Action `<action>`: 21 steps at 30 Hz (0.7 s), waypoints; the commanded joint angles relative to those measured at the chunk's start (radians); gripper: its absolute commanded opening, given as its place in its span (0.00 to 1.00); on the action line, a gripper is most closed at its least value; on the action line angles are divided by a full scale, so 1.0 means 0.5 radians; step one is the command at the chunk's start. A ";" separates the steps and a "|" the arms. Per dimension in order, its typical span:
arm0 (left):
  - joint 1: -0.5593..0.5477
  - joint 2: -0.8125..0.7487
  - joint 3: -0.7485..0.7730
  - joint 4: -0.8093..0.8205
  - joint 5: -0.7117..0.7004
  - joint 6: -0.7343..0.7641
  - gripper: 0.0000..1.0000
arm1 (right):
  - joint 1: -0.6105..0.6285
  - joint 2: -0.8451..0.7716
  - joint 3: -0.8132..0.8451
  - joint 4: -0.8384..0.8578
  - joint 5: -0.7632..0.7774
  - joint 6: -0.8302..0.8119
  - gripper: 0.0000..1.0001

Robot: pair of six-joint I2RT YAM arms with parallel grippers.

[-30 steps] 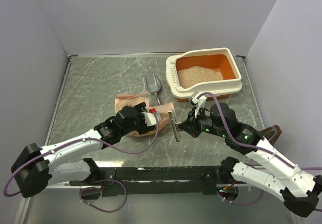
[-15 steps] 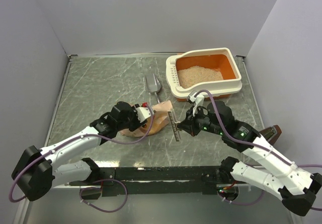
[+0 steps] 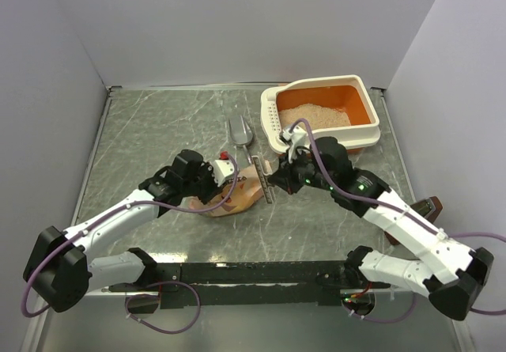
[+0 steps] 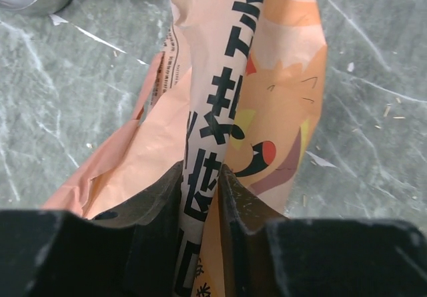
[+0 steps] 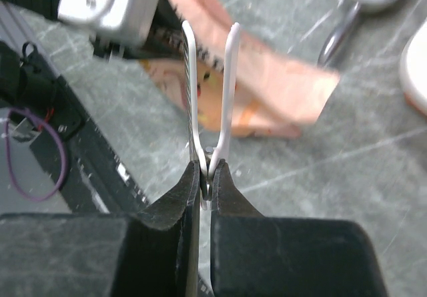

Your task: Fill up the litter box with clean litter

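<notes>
The litter box, cream rim and orange basin, stands at the back right with pale clean litter in it. A tan-orange printed bag lies mid-table. My left gripper is on the bag's near-left side. In the left wrist view its jaws pinch an upright fold of the bag. My right gripper is shut on the hinge end of a white clip. The clip's two arms stand spread, pointing at the bag.
A grey metal scoop lies behind the bag, left of the litter box. A small brown object sits at the right edge. Walls close in the table on three sides, and a black rail runs along the front.
My left jaws have closed onto the bag's fold. The right arm has carried the clip back and left, up to the bag. The bag has shifted slightly right.
</notes>
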 commanded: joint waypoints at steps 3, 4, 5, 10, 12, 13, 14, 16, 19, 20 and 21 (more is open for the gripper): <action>0.014 -0.121 0.033 -0.051 0.250 -0.047 0.32 | -0.019 0.169 0.077 0.484 -0.018 -0.336 0.00; 0.014 -0.124 0.030 -0.054 0.256 -0.044 0.32 | -0.022 0.163 0.034 0.592 -0.097 -0.461 0.00; 0.020 -0.130 0.027 -0.051 0.271 -0.044 0.33 | -0.025 0.141 -0.051 0.675 -0.125 -0.520 0.00; 0.056 -0.158 0.015 -0.018 0.345 -0.053 0.33 | -0.133 0.153 -0.181 1.065 -0.478 -0.640 0.00; 0.069 -0.161 0.021 -0.027 0.375 -0.053 0.29 | -0.160 0.184 -0.206 1.145 -0.677 -0.634 0.00; 0.069 -0.158 0.021 -0.030 0.388 -0.050 0.25 | -0.179 0.208 -0.209 1.188 -0.733 -0.640 0.00; 0.072 -0.161 0.021 -0.039 0.382 -0.041 0.08 | -0.185 0.221 -0.215 1.212 -0.797 -0.640 0.00; 0.072 -0.170 0.012 -0.027 0.379 -0.041 0.01 | -0.191 0.239 -0.224 1.252 -0.828 -0.619 0.00; 0.075 -0.207 -0.016 0.001 0.370 -0.050 0.01 | -0.194 0.251 -0.221 1.256 -0.880 -0.613 0.00; 0.078 -0.222 -0.019 0.001 0.373 -0.050 0.01 | -0.194 0.255 -0.215 1.237 -0.887 -0.619 0.00; 0.075 -0.231 -0.025 0.001 0.373 -0.053 0.01 | -0.194 0.258 -0.209 1.228 -0.896 -0.628 0.00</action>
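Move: Over the litter bag's right end, the right hand holds an open white bag clip; the bag's folded top lies about 9 cm to its left, 3 cm ahead and 9 cm below. The scoop is some 15 cm ahead, 11 cm left and 23 cm down, the litter box 23 cm ahead, 12 cm right and 18 cm down. The left fingers straddle that fold, its middle about 5 cm to their right and 1 cm ahead. Carrying the open clip left and forward, the right hand travels about 6 cm over the bag towards the folded top, rising a little late on while its fingers tip up and swing counter-clockwise, some 30 degrees in all, keeping their grip. The left hand eases up and back about 2 cm, then shuts its fingers, pinching the fold. ##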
